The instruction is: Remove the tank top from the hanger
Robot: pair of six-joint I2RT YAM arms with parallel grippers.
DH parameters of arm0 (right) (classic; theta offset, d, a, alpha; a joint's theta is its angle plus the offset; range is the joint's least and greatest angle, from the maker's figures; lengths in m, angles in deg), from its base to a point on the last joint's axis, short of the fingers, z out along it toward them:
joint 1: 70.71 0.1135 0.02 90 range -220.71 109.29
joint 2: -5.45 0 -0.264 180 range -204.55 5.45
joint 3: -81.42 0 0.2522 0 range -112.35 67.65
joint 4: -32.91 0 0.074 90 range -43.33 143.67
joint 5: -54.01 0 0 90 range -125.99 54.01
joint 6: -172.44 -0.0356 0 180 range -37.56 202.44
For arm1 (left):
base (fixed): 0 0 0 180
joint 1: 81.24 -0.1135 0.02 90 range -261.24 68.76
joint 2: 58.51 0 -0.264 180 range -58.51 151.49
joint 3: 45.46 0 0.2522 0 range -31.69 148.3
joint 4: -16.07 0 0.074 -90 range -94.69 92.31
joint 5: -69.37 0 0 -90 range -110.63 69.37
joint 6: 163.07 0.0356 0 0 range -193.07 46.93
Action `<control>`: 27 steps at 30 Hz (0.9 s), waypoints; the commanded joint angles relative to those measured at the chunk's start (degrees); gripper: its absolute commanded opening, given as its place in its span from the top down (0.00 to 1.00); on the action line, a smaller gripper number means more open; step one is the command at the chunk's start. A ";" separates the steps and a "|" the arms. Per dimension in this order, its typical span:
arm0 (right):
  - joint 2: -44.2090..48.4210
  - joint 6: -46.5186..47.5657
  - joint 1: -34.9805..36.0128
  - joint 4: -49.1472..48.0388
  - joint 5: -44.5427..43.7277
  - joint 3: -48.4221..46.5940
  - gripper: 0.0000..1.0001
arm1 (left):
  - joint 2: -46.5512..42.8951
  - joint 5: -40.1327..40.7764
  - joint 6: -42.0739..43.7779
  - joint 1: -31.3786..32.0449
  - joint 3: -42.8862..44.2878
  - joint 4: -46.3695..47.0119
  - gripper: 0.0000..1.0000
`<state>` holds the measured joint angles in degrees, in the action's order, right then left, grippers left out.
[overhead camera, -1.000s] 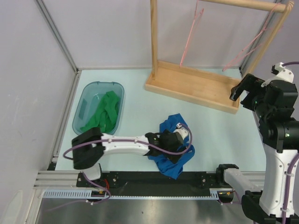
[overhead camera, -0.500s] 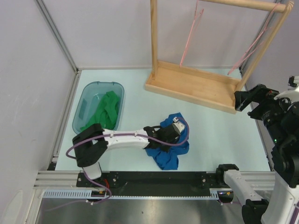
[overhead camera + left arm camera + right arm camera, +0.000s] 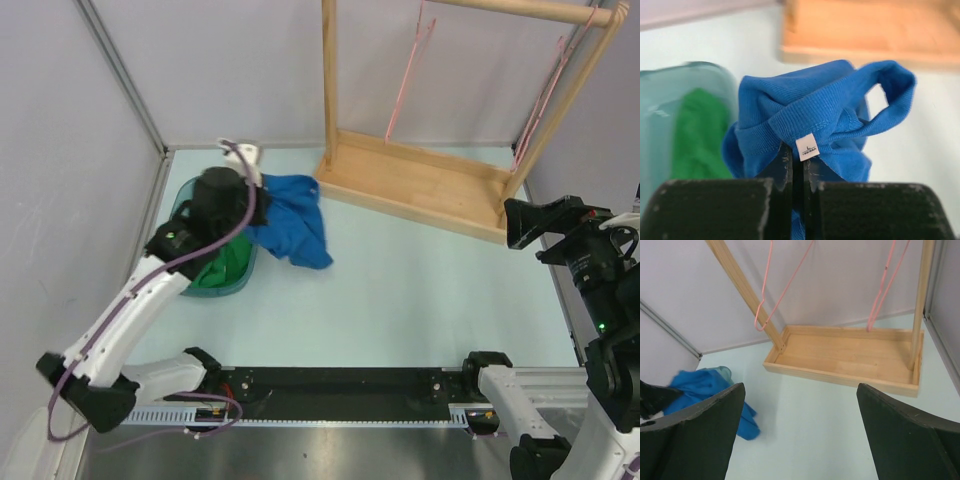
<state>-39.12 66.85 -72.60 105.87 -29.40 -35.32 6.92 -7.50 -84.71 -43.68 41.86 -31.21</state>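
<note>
The blue tank top (image 3: 292,226) hangs bunched from my left gripper (image 3: 256,200), off any hanger, beside the teal bin's right rim. In the left wrist view the left gripper (image 3: 798,156) is shut on the tank top (image 3: 825,105) at the neckline, by its white label. Two pink hangers (image 3: 405,75) (image 3: 545,92) hang bare on the wooden rack. My right gripper (image 3: 524,222) stands open at the right, well away from the cloth. In its own view, the right gripper (image 3: 800,388) holds nothing, and the tank top (image 3: 705,388) shows at far left, the hangers (image 3: 771,290) above.
A teal bin (image 3: 216,291) holding a green garment (image 3: 232,264) sits at the far left, partly under my left arm. The wooden rack's tray base (image 3: 420,185) and uprights fill the back right. Metal-framed walls close the left and back sides.
My left gripper shut on the tank top near the table's front middle, then lifted and carried it back and left to the bin. The right arm drew back slightly, still open.
</note>
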 commanded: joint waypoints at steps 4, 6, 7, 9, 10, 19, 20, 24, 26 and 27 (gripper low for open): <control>0.98 -0.49 -1.36 -4.27 5.45 0.06 0.00 | -2.77 -10.11 4.35 -19.78 0.28 -1.82 1.00; 0.98 -0.40 -1.71 -4.27 6.68 0.41 0.00 | -1.63 -17.04 3.56 -26.62 -2.70 0.11 1.00; 0.98 -0.23 -1.80 -4.18 6.86 0.58 0.00 | -1.19 -18.04 2.68 -28.66 -3.59 0.29 1.00; 1.07 0.04 -1.89 -3.83 7.21 0.76 0.00 | -0.22 -17.88 1.02 -33.24 -6.05 0.99 1.00; 1.07 0.21 -1.89 -3.57 7.21 0.85 0.00 | -0.21 -17.52 0.31 -34.39 -6.84 1.35 1.00; 1.25 -1.19 -1.89 -3.74 11.25 6.37 0.01 | 0.75 -13.21 -2.51 -40.11 -12.47 4.07 0.75; 1.33 -1.19 -1.89 -3.83 12.12 7.26 0.00 | 0.67 -13.21 -2.60 -40.54 -12.65 4.07 0.68; 1.86 -0.67 -1.80 -3.21 12.48 9.90 0.00 | -0.91 -9.97 -4.09 -41.25 -13.26 4.16 0.28; 1.78 -0.49 -1.45 -2.78 12.31 10.52 0.00 | -2.31 -8.39 -4.71 -41.25 -13.35 4.16 0.08; 1.51 -0.32 -1.36 -2.60 12.13 10.78 0.00 | -2.85 -8.03 -5.32 -41.25 -13.18 3.99 0.03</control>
<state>-38.10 66.17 -74.22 103.59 -18.67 -24.92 7.73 -19.00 -87.75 -84.37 28.75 -29.52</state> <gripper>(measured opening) 0.995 0.883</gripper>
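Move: Ahead and to the left of the left hand, which already holds the blue tank top, the teal bin's middle lies about 9 cm farther out, 21 cm to the left and 27 cm below. The green tank top lies in it, some 8 cm out and 19 cm left of the hand; the rack's tray is about 24 cm out and 33 cm right. From the right hand, the bin lies roughly 22 cm forward, 62 cm left and 46 cm down. Swinging about 20 cm left and slightly forward, the left hand carries the blue tank top over the teal bin, rising a little, then sinking to some 10 cm below its start. Its wrist turns about 30 degrees counter-clockwise and tips down; with the hand nearly stopped above the bin, the fingers open wide and let go. The right hand, empty and open, rises slightly, then sinks about 5 cm, easing forward and left. ##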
